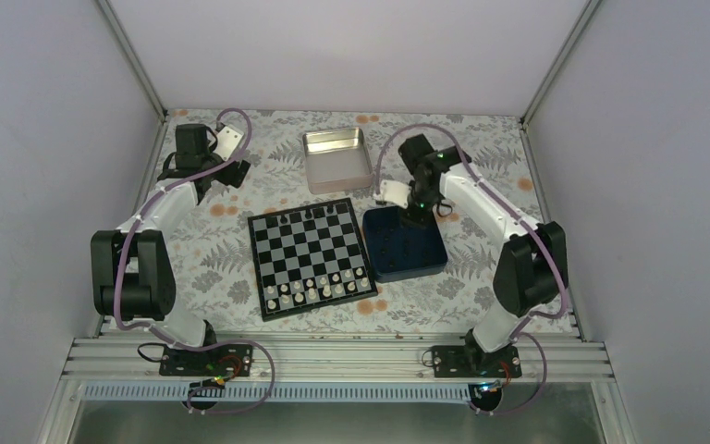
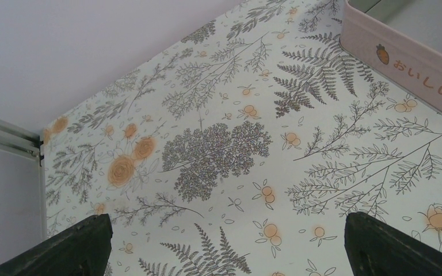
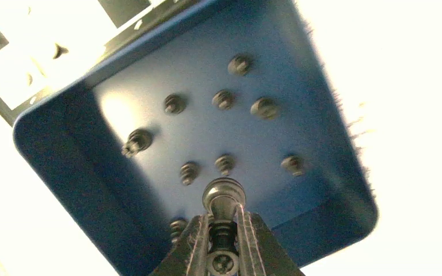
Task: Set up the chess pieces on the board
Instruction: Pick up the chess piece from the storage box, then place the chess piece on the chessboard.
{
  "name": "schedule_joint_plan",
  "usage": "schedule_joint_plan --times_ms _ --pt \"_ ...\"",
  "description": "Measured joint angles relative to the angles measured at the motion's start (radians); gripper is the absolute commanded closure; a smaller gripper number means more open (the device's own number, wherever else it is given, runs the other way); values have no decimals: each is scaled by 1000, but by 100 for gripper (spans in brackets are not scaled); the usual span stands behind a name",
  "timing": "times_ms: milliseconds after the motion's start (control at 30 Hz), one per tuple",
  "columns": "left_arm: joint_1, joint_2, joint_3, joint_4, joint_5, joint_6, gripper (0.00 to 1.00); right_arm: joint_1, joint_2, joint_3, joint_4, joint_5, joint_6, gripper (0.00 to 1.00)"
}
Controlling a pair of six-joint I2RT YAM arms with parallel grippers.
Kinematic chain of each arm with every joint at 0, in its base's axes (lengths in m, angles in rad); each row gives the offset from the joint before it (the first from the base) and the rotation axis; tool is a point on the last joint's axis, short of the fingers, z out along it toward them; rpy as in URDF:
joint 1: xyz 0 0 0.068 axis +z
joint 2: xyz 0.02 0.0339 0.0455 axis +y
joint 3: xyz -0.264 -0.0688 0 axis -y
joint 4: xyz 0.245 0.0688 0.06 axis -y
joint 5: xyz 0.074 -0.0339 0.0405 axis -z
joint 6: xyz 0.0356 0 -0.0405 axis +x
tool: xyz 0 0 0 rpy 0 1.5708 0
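The board lies at the table's middle, with a few black chess pieces on its far row. Just right of it, the navy blue box holds several loose black chess pieces. My right gripper hangs above the box, shut on one black chess piece; the piece's round base points toward the box floor. From above, the right gripper is over the box's far edge. My left gripper stands open over bare flowered cloth at the far left, with nothing between its fingers.
Cream-white chessmen fill the board's two near rows. A shiny metal tin, pink-sided in the left wrist view, stands behind the board. Walls close the table's far side and both flanks.
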Motion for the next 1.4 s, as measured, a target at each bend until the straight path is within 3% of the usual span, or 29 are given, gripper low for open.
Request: schedule_joint_plan --times_ms 167,500,633,933,1400 --pt "0 -10 0 0 4 0 0 50 82 241 -44 23 -3 92" --pt "1 -60 -13 3 24 4 0 283 477 799 -63 45 -42 91" --pt "3 -75 -35 8 35 3 0 354 597 916 -40 56 -66 91" --pt "25 -88 -92 26 59 3 0 446 717 939 23 87 -93 89" --pt "47 -92 -123 53 85 3 0 448 774 938 64 131 -101 88"
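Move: Already held in the right hand's fingers is the dark queen. The empty d square of the board's far row lies about 29 cm left, 7 cm ahead and 11 cm below. The bishop stands 3 cm left of that square and the king 3 cm right of it. The pink tin's middle is some 14 cm beyond it and 11 cm to its right. For the left hand, the square lies roughly 22 cm right, 9 cm back and 16 cm below. Swinging left in an arc of some 28 cm, the right arm carries the still-gripped queen out of the storage box's area towards the far row's empty d square. It first climbs about 6 cm and goes forward, then sinks roughly 10 cm from the top, turning about 30 degrees counter-clockwise with the fingertips tipping forward. The open, empty left hand dips up 2 cm and back down, easing back about 2 cm. ##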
